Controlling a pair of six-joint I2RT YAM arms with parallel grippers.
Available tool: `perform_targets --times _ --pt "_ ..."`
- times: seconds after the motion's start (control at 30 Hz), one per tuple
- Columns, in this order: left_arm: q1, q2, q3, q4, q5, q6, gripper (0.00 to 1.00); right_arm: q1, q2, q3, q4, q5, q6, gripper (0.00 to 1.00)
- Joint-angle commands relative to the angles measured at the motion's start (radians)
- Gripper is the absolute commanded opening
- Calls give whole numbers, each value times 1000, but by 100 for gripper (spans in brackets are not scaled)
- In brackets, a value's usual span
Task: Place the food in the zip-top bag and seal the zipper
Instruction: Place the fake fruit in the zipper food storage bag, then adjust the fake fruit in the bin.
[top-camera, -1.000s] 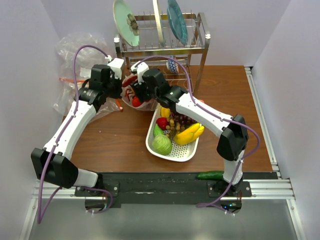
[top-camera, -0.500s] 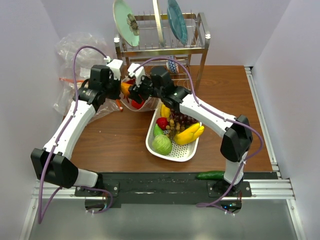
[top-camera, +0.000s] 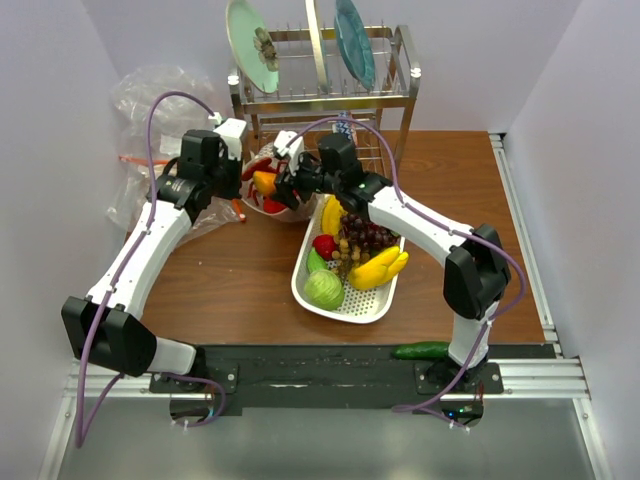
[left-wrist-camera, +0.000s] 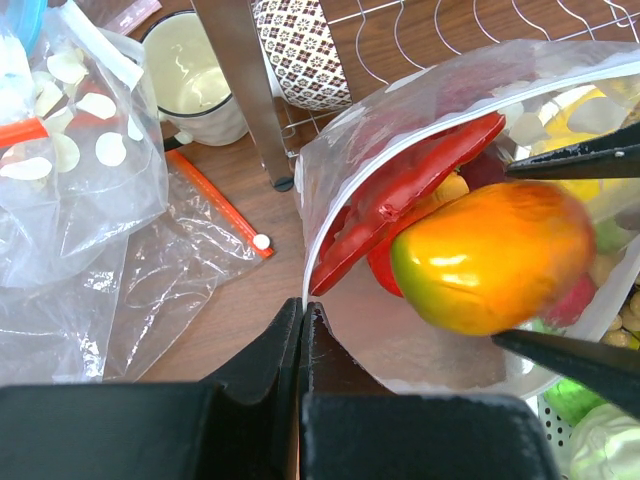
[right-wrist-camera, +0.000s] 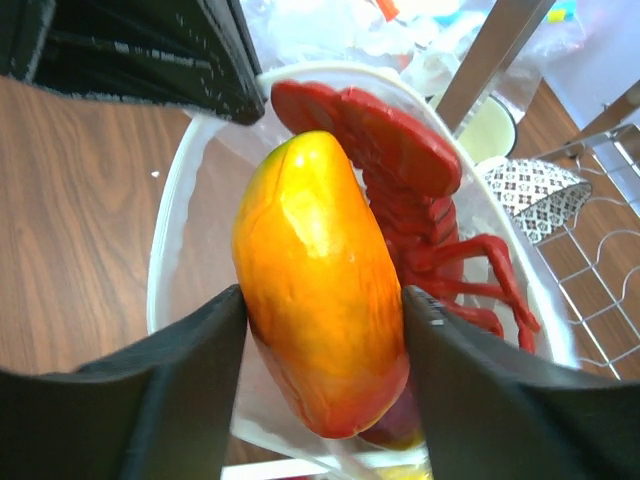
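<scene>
The zip-top bag (left-wrist-camera: 420, 340) is clear with white dots. It lies between the dish rack and the tray with its mouth held open. My left gripper (left-wrist-camera: 302, 310) is shut on the bag's white rim, the zipper (left-wrist-camera: 306, 250). A red lobster (left-wrist-camera: 410, 180) lies inside the bag. My right gripper (right-wrist-camera: 325, 310) is shut on an orange-yellow peach (right-wrist-camera: 315, 280), held in the bag's mouth above the lobster (right-wrist-camera: 400, 170). From above, the peach (top-camera: 265, 182) shows between the two grippers. More red food lies deeper in the bag, partly hidden.
A white tray (top-camera: 300, 285) right of the bag holds bananas (top-camera: 380, 268), a cabbage (top-camera: 323, 290), grapes (top-camera: 365, 238) and a red fruit (top-camera: 324, 245). Behind stands a metal dish rack (top-camera: 400, 95) with plates, a cup (left-wrist-camera: 195, 80) and a patterned bowl (left-wrist-camera: 300, 45). Crumpled clear bags (top-camera: 150, 110) lie at the left. A cucumber (top-camera: 420, 350) lies at the front edge.
My right wrist has swung to the right and the peach now shows in the bag's mouth. The left gripper has kept its hold on the rim.
</scene>
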Motion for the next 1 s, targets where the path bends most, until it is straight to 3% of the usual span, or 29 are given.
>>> perform_targets --times 0.0,0.13,0.43,0.6,0.77,0.83,0.9,0.97 --pt "-2 -24 55 30 11 -11 0 3 -73 14 -63 35 -24 75" --pt "-2 -19 59 29 14 -11 0 5 -97 52 -159 85 -10 83" --pt "-2 -16 62 24 9 -11 0 3 -185 95 -310 109 69 78" --pt "-2 -10 67 27 18 -11 0 5 -324 -72 -295 91 221 66" --pt "-2 -17 61 35 17 5 0 5 -461 -272 -374 79 384 66" --pt "-2 -22 53 47 24 6 0 9 -508 -322 -435 77 420 73" --pt "-2 -31 42 56 27 5 0 26 -530 -385 -471 92 442 90" --pt "-2 -34 39 64 29 5 0 43 -542 -414 -529 127 454 91"
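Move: The right hand has the mango in the mouth of the zipper bag, whose middle lies about 7 cm below this hand and roughly level with it fore and aft and sideways. In the bag the red lobster lies some 3 cm ahead and 6 cm down. The white tray's middle is around 14 cm back, 16 cm to the right and 14 cm below. From the left hand, pinching the rim, the bag's middle is about 9 cm right and 6 cm below. Dipping a centimetre as its fingers spread, the right hand lets go of the mango inside the bag's mouth. It then rises clear and swings back and right over the white tray, about 13 cm back and 11 cm right, sinking again at the end with the wrist rolling nearly 30 degrees and the fingers opening wide. The left hand stays put and keeps its pinch on the bag's rim. ##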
